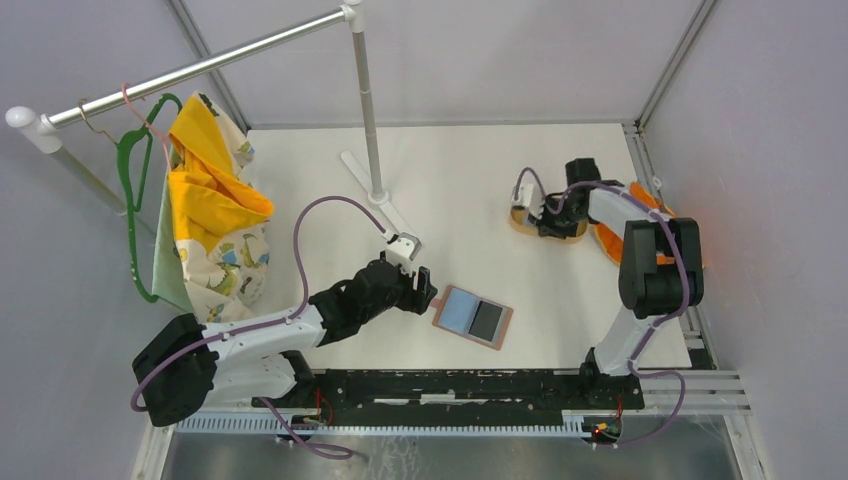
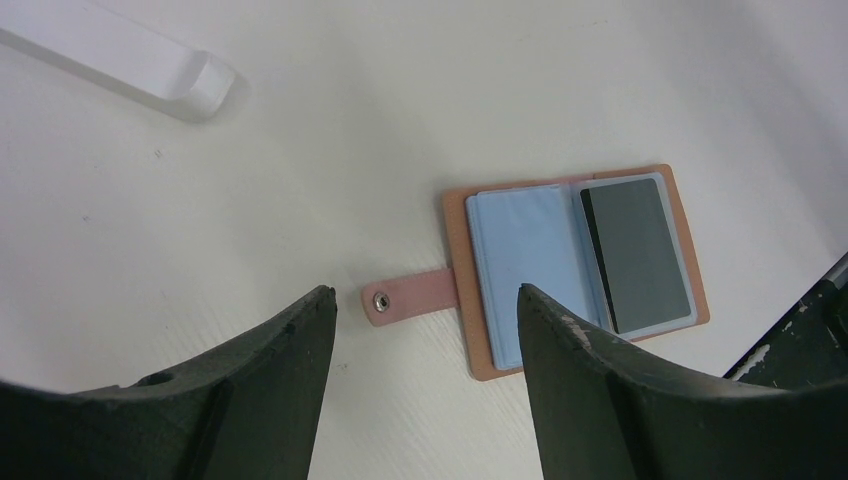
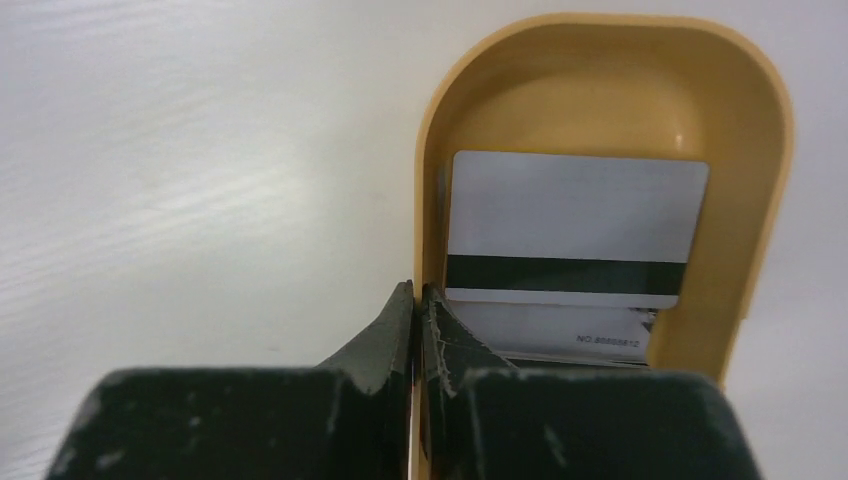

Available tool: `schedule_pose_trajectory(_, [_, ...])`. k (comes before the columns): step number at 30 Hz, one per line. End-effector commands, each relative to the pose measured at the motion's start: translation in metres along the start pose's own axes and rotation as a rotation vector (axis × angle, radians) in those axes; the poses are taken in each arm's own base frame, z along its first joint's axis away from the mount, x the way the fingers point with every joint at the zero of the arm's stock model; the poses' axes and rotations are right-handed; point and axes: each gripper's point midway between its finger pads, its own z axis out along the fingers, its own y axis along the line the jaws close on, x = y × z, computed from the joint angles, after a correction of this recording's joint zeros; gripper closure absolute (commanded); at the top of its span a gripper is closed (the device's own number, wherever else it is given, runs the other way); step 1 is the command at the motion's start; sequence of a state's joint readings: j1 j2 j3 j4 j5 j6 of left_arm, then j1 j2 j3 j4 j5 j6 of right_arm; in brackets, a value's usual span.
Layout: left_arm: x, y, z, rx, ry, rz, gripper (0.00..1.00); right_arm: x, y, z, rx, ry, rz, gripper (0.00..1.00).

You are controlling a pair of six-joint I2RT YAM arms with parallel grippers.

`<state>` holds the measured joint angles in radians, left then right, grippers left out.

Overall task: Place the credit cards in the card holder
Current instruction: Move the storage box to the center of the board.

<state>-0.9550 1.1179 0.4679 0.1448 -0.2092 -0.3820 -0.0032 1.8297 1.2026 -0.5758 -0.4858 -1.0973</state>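
Observation:
The card holder [image 1: 472, 316] [image 2: 575, 270] lies open and flat on the white table, snap tab out to its left. A dark card [image 2: 640, 255] sits in its right pocket; the pale blue left pocket shows no card. My left gripper [image 1: 418, 285] [image 2: 425, 295] hovers open just left of the holder, over the tab, with nothing between its fingers. At the far right, white credit cards [image 3: 575, 230] with dark stripes lie in a tan tray [image 1: 522, 222] [image 3: 600, 60]. My right gripper [image 1: 548, 215] [image 3: 415, 295] is shut on the tray's front wall.
A clothes rack pole stands on a white foot [image 1: 385, 205] [image 2: 150, 70] behind the left gripper. A yellow patterned cloth [image 1: 215, 200] and a green hanger [image 1: 130, 170] hang at the far left. An orange object [image 1: 608, 243] lies under the right arm.

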Motion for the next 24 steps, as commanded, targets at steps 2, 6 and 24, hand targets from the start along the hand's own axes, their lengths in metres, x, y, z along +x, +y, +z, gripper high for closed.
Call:
schedule_pose_trajectory(2, [-0.018,-0.002,0.001,0.009,-0.072,0.049,0.28,-0.029,0.084,0.008,-0.188,-0.008,-0.392,0.94])
schedule_pose_trajectory(6, [-0.018,-0.002,0.0,0.011,-0.075,0.05,0.28,-0.039,0.115,0.006,-0.235,-0.028,-0.535,0.94])
schedule_pose_trajectory(24, [-0.022,-0.014,0.004,0.061,-0.088,0.003,0.27,-0.099,0.094,-0.053,0.08,-0.175,-0.514,0.35])
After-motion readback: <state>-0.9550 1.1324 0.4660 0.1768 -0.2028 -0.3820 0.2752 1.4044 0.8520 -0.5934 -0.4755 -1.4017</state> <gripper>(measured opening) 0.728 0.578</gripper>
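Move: The right hand keeps a pinch on the storage box's near long rim; the box's middle lies some 5 cm ahead and 1 cm left of it, roughly 2 cm lower. The clear spot it is taken to is about 7 cm back and 11 cm left, the open card holder 22 cm back and 20 cm left, the orange cloth level and 23 cm right, all about 3 cm below. From the left hand that spot is some 10 cm ahead, 19 cm right, 8 cm below. Keeping its pinch on the rim, the right hand quickly draws the storage box level back about 11 cm and left 8 cm, towards the card holder and away from the orange cloth, turning it counter-clockwise some 30 degrees. As the sweep dies out the fingers spread to better than half open and let the rim go, and the hand lifts about 3 cm, easing slightly forward with the fingertips tipping up a little. ##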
